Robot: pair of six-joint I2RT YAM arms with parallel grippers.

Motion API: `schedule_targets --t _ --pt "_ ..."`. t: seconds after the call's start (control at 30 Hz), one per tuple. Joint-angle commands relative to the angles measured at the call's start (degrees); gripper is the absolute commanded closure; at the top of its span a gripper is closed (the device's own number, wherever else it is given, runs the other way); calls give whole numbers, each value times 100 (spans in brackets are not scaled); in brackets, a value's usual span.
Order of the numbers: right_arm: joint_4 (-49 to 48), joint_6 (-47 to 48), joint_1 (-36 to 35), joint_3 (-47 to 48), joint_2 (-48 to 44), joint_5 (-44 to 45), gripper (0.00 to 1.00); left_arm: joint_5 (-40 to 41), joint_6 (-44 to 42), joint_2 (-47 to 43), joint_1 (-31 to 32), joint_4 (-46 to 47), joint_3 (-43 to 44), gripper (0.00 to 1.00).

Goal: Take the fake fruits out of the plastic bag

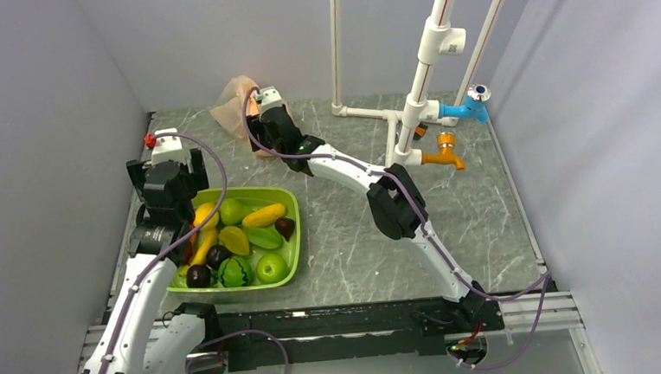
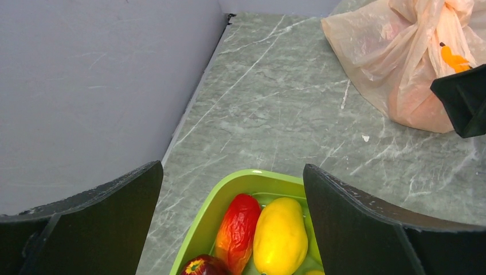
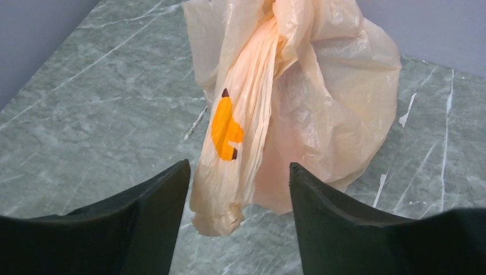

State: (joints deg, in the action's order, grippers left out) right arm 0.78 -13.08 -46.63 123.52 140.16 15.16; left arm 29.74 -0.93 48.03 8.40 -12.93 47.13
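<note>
The plastic bag [image 1: 237, 102] is a crumpled peach heap at the back left of the table, also seen in the left wrist view [image 2: 401, 63]. Its film hides the fake fruits; none shows through. My right gripper [image 1: 259, 111] reaches to the bag's near side. In the right wrist view a bunched flap of the bag [image 3: 229, 189] with an orange mark hangs between the jaws of the right gripper [image 3: 239, 172], which stand apart on either side of it. My left gripper [image 2: 232, 169] is open with nothing in it, over the far left corner of the green tub [image 2: 229, 183].
The green tub [image 1: 249, 190] near the left arm holds several fruits: yellow and green ones, dark plums, a striped watermelon [image 1: 235, 272], a green apple [image 1: 270, 267]. White pipes with a blue tap [image 1: 465, 107] and an orange tap [image 1: 443, 155] stand at the back right. Grey walls close in left and behind.
</note>
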Motion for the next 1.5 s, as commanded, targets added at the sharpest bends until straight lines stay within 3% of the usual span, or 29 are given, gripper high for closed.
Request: schedule_targets --t 0.0,0.1,0.27,0.33,0.77,1.07,1.3,1.47 --pt "-389 191 37 317 69 -234 37 -187 -100 38 21 223 189 1" --pt "-385 220 73 337 105 -179 49 -218 -84 100 19 135 247 1" --pt "-205 252 123 250 12 -214 93 -256 -114 109 21 169 214 1" --pt "26 322 118 114 -160 -71 100 -238 -117 90 21 174 179 1" --pt "-20 484 113 -3580 -3186 1127 100 -702 -65 283 21 147 241 1" --pt "287 -214 68 -5637 -5099 781 100 -1642 -34 582 19 -64 425 1" --pt "685 -42 -921 -6549 -6361 1925 100 -1741 -79 562 21 -92 414 1" --pt "1280 -581 -1455 -7230 -7423 1808 100 -1810 -129 528 20 41 347 1"
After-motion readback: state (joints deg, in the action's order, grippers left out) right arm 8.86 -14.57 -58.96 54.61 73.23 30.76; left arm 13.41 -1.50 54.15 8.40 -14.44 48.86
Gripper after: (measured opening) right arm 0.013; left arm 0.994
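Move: The plastic bag's middle is about 6 cm ahead of the right hand and 3 cm lower, roughly level with it sideways, its twisted front fold already between the open fingers. The green tray's middle is some 28 cm back and 8 cm to the left of that hand. The pipe stand's near foot is about 24 cm back and 31 cm to the right. From the left hand, the bag's middle lies about 18 cm ahead and 21 cm to the right, 14 cm lower. Barely creeping forward, the right hand shuts its fingers on the bag's twisted fold, just below the orange print, then dips a couple of centimetres and pulls the bag back and to the right, some 23 cm back and 20 cm across, rising slightly towards the gap between tray and pipe stand. The left hand, still open, drifts right and down at the tray's far end, turning about 15 degrees clockwise. ##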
